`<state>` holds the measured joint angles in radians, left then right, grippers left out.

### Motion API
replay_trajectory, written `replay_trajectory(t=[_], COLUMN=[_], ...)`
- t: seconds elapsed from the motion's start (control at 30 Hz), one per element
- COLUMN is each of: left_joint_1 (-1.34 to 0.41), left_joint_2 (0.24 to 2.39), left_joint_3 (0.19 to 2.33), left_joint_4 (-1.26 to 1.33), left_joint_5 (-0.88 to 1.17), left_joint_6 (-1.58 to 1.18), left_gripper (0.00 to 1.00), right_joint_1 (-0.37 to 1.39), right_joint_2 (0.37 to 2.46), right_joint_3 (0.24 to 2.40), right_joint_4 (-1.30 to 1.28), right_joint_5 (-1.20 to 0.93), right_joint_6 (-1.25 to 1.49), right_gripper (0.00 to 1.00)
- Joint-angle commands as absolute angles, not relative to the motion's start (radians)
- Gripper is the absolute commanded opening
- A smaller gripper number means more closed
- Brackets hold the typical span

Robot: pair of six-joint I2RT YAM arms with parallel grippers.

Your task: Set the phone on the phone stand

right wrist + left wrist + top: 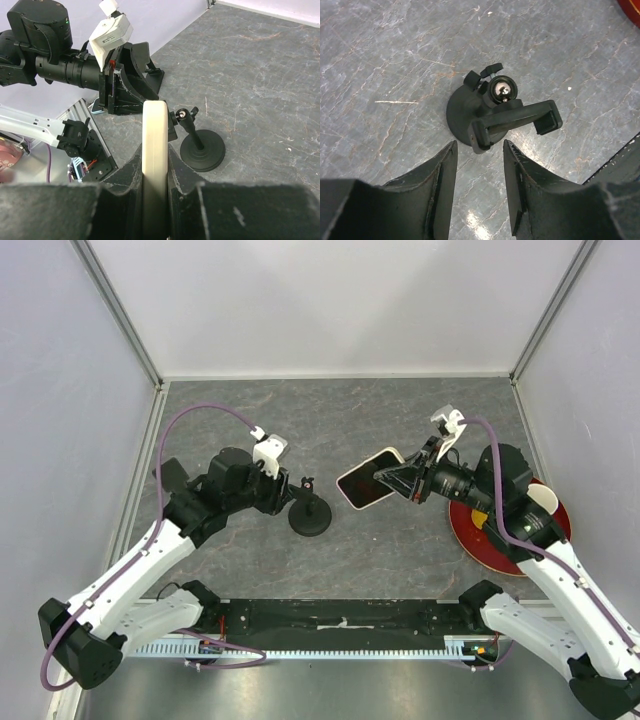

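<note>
A cream-edged phone [368, 480] with a dark screen hangs tilted above the table, and my right gripper [397, 478] is shut on its right end. In the right wrist view the phone [155, 145] stands edge-on between the two pads. The black phone stand [310, 513] sits on a round base left of the phone, apart from it. Its ball joint and clamp [516, 121] lie just beyond my left gripper [479, 146]. That gripper is open with only the table between its fingers, and it hovers at the stand's left side [283, 494].
A red round plate [505, 540] lies under the right arm near the right wall. Grey walls close the table on three sides. A black rail [340, 618] with cables runs along the near edge between the arm bases.
</note>
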<state>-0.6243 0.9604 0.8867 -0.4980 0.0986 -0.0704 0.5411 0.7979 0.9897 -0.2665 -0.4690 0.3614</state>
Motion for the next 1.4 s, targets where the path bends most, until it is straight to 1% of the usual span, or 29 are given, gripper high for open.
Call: replay_trajectory(t=[0.0, 0.07, 0.1, 0.2, 0.27, 0.3, 0.4, 0.5, 0.6, 0.67, 0.73, 0.87, 0.93, 0.97, 1.0, 1.13, 1.3, 1.37], left_joint_1=[-0.629, -0.630, -0.629, -0.629, -0.629, -0.629, -0.629, -0.627, -0.629, -0.629, -0.629, -0.629, -0.629, -0.629, -0.627, -0.629, -0.629, -0.629], left_joint_2=[0.949, 0.962, 0.974, 0.977, 0.969, 0.966, 0.953, 0.937, 0.945, 0.957, 0.973, 0.979, 0.977, 0.976, 0.977, 0.976, 0.960, 0.948], left_joint_3=[0.916, 0.911, 0.913, 0.908, 0.897, 0.894, 0.884, 0.868, 0.856, 0.856, 0.856, 0.854, 0.853, 0.851, 0.850, 0.844, 0.830, 0.822], left_joint_4=[-0.518, -0.514, -0.509, -0.489, -0.466, -0.463, -0.446, -0.425, -0.405, -0.408, -0.405, -0.391, -0.385, -0.384, -0.380, -0.382, -0.383, -0.376], left_joint_5=[0.038, 0.041, 0.054, 0.081, 0.066, 0.057, 0.058, 0.057, 0.067, 0.071, 0.071, 0.071, 0.071, 0.077, 0.080, 0.089, 0.094, 0.100], left_joint_6=[-0.069, -0.063, -0.061, -0.061, -0.063, -0.061, -0.054, -0.045, -0.028, -0.018, -0.015, -0.015, -0.015, -0.017, -0.017, -0.014, -0.002, -0.002], left_gripper=[0.49, 0.47, 0.43, 0.38, 0.34, 0.30, 0.29, 0.35, 0.36, 0.34, 0.28, 0.23, 0.18, 0.14, 0.11, 0.03, 0.02, 0.02], right_joint_1=[0.541, 0.542, 0.543, 0.558, 0.575, 0.600, 0.659, 0.721, 0.776, 0.791, 0.813, 0.848, 0.876, 0.894, 0.903, 0.942, 0.968, 0.974], right_joint_2=[0.793, 0.814, 0.824, 0.864, 0.885, 0.891, 0.914, 0.942, 0.966, 0.974, 0.985, 1.014, 1.032, 1.038, 1.046, 1.101, 1.228, 1.270], right_joint_3=[0.991, 0.992, 0.996, 1.017, 1.028, 1.029, 1.037, 1.048, 1.057, 1.058, 1.060, 1.069, 1.075, 1.078, 1.077, 1.101, 1.144, 1.163], right_joint_4=[-0.175, -0.169, -0.169, -0.198, -0.199, -0.201, -0.199, -0.198, -0.187, -0.172, -0.164, -0.156, -0.160, -0.158, -0.155, -0.138, -0.077, -0.057], right_joint_5=[-0.517, -0.546, -0.566, -0.569, -0.563, -0.555, -0.505, -0.456, -0.411, -0.394, -0.385, -0.359, -0.342, -0.348, -0.369, -0.365, -0.508, -0.578], right_joint_6=[0.357, 0.353, 0.345, 0.321, 0.314, 0.308, 0.295, 0.282, 0.273, 0.276, 0.278, 0.267, 0.229, 0.203, 0.133, -0.027, -0.176, -0.282], right_gripper=[0.00, 0.00, 0.00, 0.00, 0.00, 0.00, 0.00, 0.00, 0.00, 0.00, 0.00, 0.00, 0.00, 0.00, 0.00, 0.00, 0.00, 0.00])
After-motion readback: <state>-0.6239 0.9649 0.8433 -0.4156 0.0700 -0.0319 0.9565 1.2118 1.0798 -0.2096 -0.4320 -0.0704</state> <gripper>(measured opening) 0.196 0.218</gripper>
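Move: My open left fingers straddle one end of the phone stand's clamp; the clamp's middle lies about 4 cm to that hand's right, 1 cm back and 1 cm lower. The stand's round base is roughly 17 cm below, 3 cm right and 1 cm ahead. From my right hand, which still holds the phone (its middle some 3 cm left, level fore and aft and in height), the clamp is about 14 cm left, level fore and aft, some 13 cm down. I close my left fingers on the end of the stand's clamp, easing about 1 cm forward, and pinch it. Meanwhile my right hand keeps its hold and carries the phone some 12 cm left and 8 cm down, drawing back slightly, towards the clamp, turning about 25 degrees counter-clockwise while its fingertips dip. ##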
